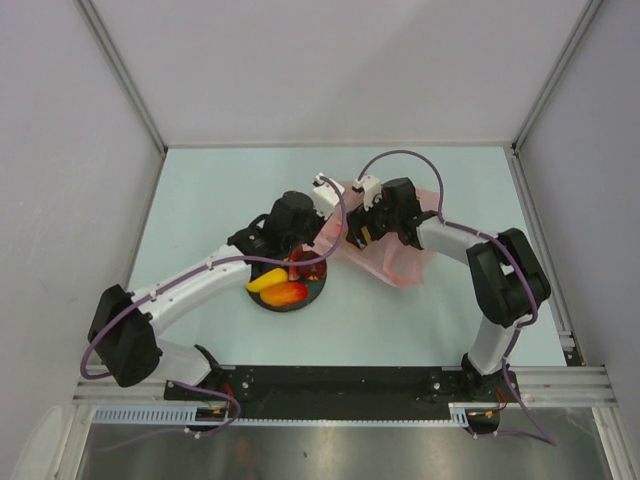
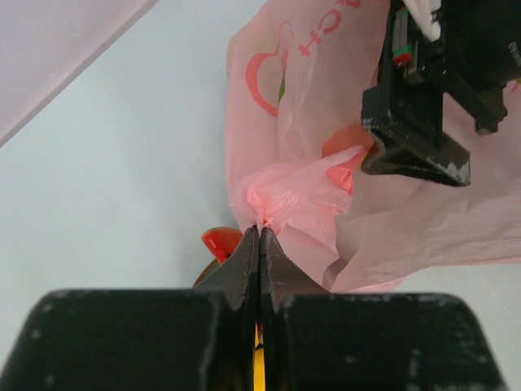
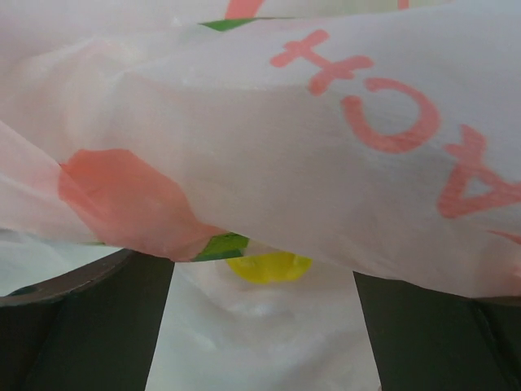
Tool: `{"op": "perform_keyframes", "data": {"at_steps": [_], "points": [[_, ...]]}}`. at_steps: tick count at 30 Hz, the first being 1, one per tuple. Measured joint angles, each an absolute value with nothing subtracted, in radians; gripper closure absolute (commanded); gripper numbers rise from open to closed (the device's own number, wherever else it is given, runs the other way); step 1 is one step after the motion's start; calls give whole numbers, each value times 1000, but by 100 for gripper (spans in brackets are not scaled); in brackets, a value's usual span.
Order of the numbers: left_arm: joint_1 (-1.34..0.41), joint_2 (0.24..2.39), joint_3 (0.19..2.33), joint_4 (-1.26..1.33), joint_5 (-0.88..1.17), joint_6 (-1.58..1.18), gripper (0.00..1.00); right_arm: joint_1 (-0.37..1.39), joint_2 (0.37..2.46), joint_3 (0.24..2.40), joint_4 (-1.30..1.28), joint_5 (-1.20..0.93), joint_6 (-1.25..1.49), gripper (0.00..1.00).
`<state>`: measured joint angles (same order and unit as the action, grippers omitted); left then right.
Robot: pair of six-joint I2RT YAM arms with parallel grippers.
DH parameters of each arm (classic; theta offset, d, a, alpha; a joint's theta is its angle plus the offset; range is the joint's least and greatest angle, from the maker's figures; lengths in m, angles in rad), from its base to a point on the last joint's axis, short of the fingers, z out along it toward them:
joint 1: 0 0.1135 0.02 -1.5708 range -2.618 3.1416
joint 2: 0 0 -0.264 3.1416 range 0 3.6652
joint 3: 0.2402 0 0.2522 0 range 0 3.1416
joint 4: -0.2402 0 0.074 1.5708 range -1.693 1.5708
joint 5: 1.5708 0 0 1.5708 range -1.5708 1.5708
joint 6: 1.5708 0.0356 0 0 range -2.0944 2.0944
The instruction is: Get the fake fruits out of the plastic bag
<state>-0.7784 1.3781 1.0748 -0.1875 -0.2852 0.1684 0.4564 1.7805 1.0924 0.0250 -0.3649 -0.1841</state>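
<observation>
The pink plastic bag [image 1: 395,262] lies crumpled right of the dark blue plate [image 1: 312,296]. On the plate lie a yellow mango [image 1: 266,280], a red-orange mango [image 1: 288,293] and a dark red piece [image 1: 303,264]. My left gripper [image 2: 260,226] is shut on a bunched fold of the bag [image 2: 293,195], above the plate's edge; a red piece [image 2: 221,240] shows below it. My right gripper [image 3: 264,326] is open with its fingers [image 3: 89,326] wide apart, and bag film [image 3: 269,138] drapes over them. A yellow fruit [image 3: 269,265] shows under the film.
Both grippers [image 1: 328,243] [image 1: 362,235] meet closely at the bag's left edge, and the right gripper's fingers [image 2: 415,155] are near in the left wrist view. White walls enclose the pale table [image 1: 220,190] on three sides.
</observation>
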Motion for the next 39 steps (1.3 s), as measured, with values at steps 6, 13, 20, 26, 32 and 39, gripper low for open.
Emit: {"op": "perform_keyframes", "data": {"at_steps": [6, 13, 20, 26, 32, 39], "points": [[-778, 1378, 1075, -179, -284, 168, 100, 500, 1863, 1131, 51, -324, -210, 9], [-778, 1378, 1075, -181, -284, 167, 100, 519, 1941, 1156, 34, -233, -224, 30], [-777, 1387, 1082, -176, -284, 168, 100, 499, 1939, 1211, -46, -209, -228, 61], [-774, 1435, 1130, -148, -281, 170, 100, 409, 1811, 1217, -202, -303, -241, 62], [-758, 1519, 1237, -129, -274, 166, 100, 314, 1530, 1222, -371, -470, -309, 61], [-741, 1593, 1370, -142, -233, 151, 17, 370, 1346, 1229, -519, -586, -405, 58]]}}
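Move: The yellow star fruit lies inside the bag, about 2 cm ahead, 1 cm left and 5 cm below the open right fingers. The shut left fingers hold the bag's corner some 6 cm back, 9 cm left and 12 cm above the right hand; the plate of fruit is roughly 9 cm back, 18 cm left and 7 cm below. From the left hand the star fruit lies about 8 cm ahead, 8 cm right and 17 cm down. Right sinks 5 cm, pinches the star fruit, lifts it 20 cm and back; left hand travels forward-right, rising. ##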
